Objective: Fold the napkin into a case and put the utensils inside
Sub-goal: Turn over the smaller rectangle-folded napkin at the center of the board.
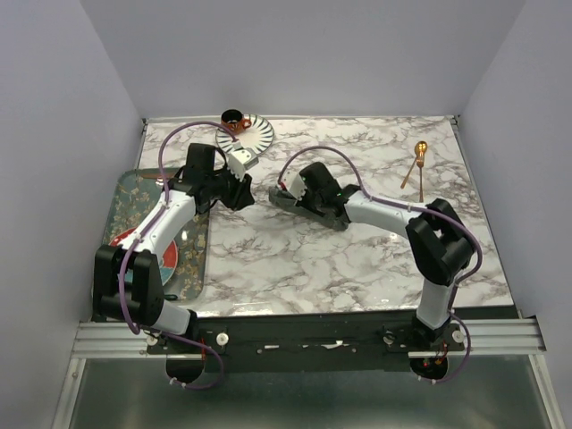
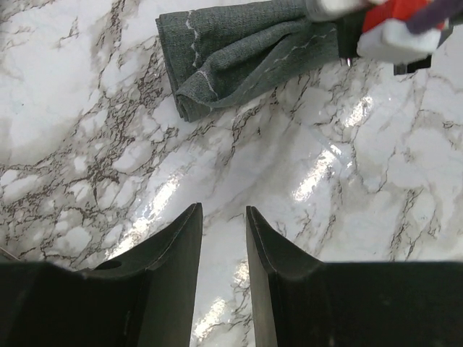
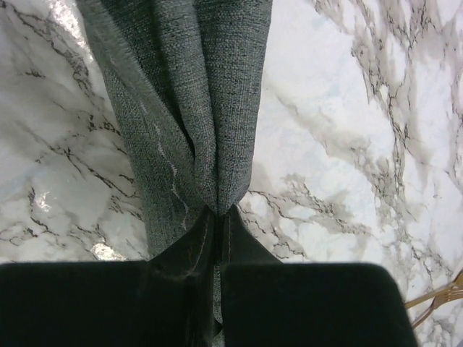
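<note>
The napkin (image 1: 277, 200) lies on the marble as a long narrow folded strip of dark grey cloth (image 2: 239, 50). My right gripper (image 3: 219, 211) is shut on the middle of this cloth (image 3: 188, 94), bunching its layers between the fingers; from above it (image 1: 293, 189) sits over the strip. To the left of the napkin's free end my left gripper (image 2: 223, 210) hovers open over bare marble with nothing between its fingers (image 1: 244, 197). The utensils (image 1: 418, 161), two slim gold pieces, lie crossed at the far right, and both handles show in the right wrist view.
An orange cup on a striped saucer (image 1: 256, 134) stands at the back, just behind the left arm. A patterned tray (image 1: 147, 207) holding a red plate lies along the left edge. Grey walls close in the table on three sides.
</note>
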Controlling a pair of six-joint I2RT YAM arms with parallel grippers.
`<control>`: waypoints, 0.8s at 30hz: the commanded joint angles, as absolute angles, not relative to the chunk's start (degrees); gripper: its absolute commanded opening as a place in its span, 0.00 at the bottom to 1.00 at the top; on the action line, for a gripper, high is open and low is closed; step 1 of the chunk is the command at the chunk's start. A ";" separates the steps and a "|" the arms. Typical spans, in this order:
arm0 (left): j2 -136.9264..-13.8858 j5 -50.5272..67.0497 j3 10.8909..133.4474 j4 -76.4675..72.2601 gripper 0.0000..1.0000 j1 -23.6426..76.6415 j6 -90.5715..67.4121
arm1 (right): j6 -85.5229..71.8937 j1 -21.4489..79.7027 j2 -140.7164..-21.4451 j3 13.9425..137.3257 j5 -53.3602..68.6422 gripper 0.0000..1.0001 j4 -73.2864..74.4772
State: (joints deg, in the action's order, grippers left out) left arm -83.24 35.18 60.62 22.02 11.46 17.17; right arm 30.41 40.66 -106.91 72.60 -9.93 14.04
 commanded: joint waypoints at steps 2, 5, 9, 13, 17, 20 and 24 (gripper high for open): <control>-81.92 36.21 60.91 22.59 0.42 10.55 18.10 | 35.41 44.64 -103.10 66.98 -16.08 0.01 4.40; -81.48 36.21 60.29 22.85 0.42 10.28 18.28 | 35.77 45.96 -102.48 66.18 -17.49 0.01 3.34; -80.60 36.12 59.59 23.03 0.42 10.02 18.54 | 36.04 47.28 -101.52 65.22 -18.55 0.00 2.29; -80.16 36.12 59.15 23.29 0.42 9.85 18.90 | 36.74 49.39 -100.81 62.59 -18.63 0.03 1.67; -79.98 36.12 58.80 23.47 0.42 9.41 19.33 | 36.83 52.20 -100.72 59.77 -20.21 0.04 0.44; -79.72 36.21 58.45 23.73 0.42 9.14 19.42 | 36.12 53.61 -100.99 58.54 -21.00 0.04 -1.49; -79.28 36.30 57.92 24.17 0.42 8.97 19.95 | 35.42 55.46 -100.81 57.31 -21.88 0.06 -2.46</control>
State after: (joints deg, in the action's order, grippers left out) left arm -81.54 35.18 58.96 22.90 9.43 18.81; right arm 36.27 53.45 -101.97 58.87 -19.35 0.86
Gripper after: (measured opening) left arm 0.418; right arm 0.105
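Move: The right hand already pinches the folded napkin near its middle, raised above the marble. The bare patch where it lay earlier is about 9 cm back, 4 cm left and 6 cm below; the striped plate is roughly 19 cm ahead and 17 cm left, the gold utensils 11 cm ahead and 27 cm right. From the left hand, the napkin's middle is some 17 cm right, 3 cm ahead and 9 cm lower; the bare patch is about 13 cm right, 6 cm back and 14 cm below. Keeping its closed pinch on the napkin's middle, the right hand draws back about 6 cm and some 4 cm to its left, carrying the cloth back towards the bare patch near the board's centre where it lay before. It first rises about a centimetre, then sinks some 2 cm as the backward pull quickens, while the wrist turns about 10 degrees counter-clockwise and tips its fingers slightly upward. ##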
